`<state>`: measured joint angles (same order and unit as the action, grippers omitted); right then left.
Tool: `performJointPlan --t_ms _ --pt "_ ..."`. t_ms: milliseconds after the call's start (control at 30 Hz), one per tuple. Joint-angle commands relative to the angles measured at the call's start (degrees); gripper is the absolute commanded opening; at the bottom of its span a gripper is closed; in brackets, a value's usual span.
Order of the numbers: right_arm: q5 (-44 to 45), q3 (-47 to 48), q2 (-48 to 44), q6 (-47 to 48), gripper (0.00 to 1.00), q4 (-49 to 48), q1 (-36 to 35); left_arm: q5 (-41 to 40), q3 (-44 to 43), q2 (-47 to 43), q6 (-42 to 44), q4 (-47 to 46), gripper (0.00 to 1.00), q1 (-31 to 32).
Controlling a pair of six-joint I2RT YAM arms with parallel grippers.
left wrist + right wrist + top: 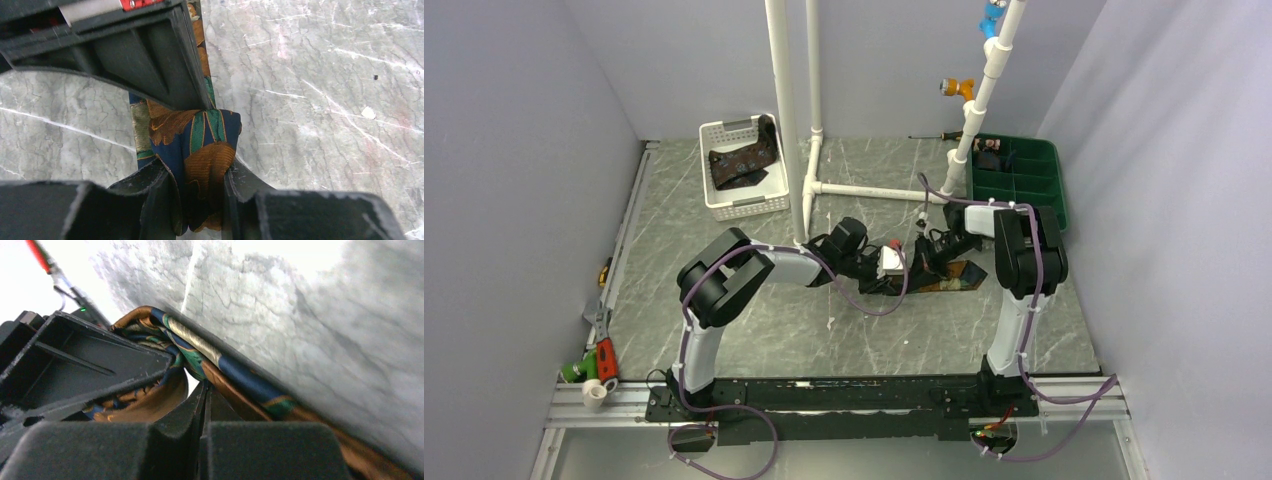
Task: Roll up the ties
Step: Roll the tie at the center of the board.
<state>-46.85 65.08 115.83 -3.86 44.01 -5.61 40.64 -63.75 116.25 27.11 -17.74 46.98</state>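
A dark blue tie (959, 281) with orange and green print lies on the marble table (844, 330) at the centre right. In the left wrist view its end is folded into a thick bundle (200, 130). My left gripper (200, 170) is shut on that bundle, one finger against each side. The right gripper (206, 390) is shut with nothing between its fingertips, resting low beside the tie's band (240, 377). In the top view both grippers, left (911, 277) and right (923, 263), meet at the tie's left end. A second dark tie (744, 162) lies in a white basket (724, 205).
White pipe uprights (786, 120) and their base bar (864, 190) stand just behind the grippers. A green divided bin (1034, 185) sits at the back right. A screwdriver (929, 135) lies by the back wall. Tools (602, 360) lie off the table's left edge.
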Motion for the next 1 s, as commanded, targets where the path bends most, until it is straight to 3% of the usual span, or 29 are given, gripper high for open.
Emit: performJointPlan --t_ms 0,233,433,600,733,800,867,900,967 --pt "8.3 -0.1 -7.7 6.4 0.0 -0.8 1.8 -2.4 0.8 0.3 -1.5 7.1 0.09 -0.3" --pt "5.9 -0.8 -8.0 4.6 0.01 -5.0 3.8 -1.2 4.9 -0.8 -1.9 6.5 0.08 -0.4" --pt "13.0 -2.0 -2.9 6.2 0.0 -4.0 2.9 -0.7 4.6 -4.3 -7.0 4.6 0.14 -2.3" --pt "16.9 -2.4 -1.6 6.5 0.0 -4.4 2.8 -8.2 4.4 -8.0 -10.0 4.4 0.22 -2.6" --pt "15.3 -0.4 -1.9 7.5 0.01 -3.6 2.9 -12.2 4.3 -5.7 -5.6 9.3 0.22 -1.6" --pt "10.7 0.9 -3.3 8.1 0.08 -2.3 2.8 -13.7 4.1 -4.0 -3.6 12.3 0.25 -1.1" --pt "4.6 1.6 -5.9 8.0 0.23 -1.1 2.9 -14.7 3.6 -2.5 -2.2 14.6 0.28 -0.4" --pt "1.8 1.5 -7.3 7.4 0.36 -0.9 2.8 -15.0 3.5 -1.9 -1.8 15.3 0.3 -0.2" --pt "-3.4 0.7 -9.9 6.1 0.47 -1.1 2.4 -15.1 3.6 -1.4 -1.4 15.8 0.32 0.0"
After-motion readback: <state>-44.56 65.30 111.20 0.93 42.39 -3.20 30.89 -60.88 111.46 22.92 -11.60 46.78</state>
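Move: The left fingers already pinch the tie's roll, its middle about 2 cm to their right and 1 cm below. From the shut right fingertips, low by the roll, it lies some 4 cm left, level fore and aft. The flat tie's loose end is about 12 cm to the right hand's right and 2 cm farther out, on the table; the green tray stands roughly 19 cm right and 22 cm ahead. Left hand draws the pinched roll 3 cm left; shut right fingers hop 4 cm right-forward, dip, then open. ##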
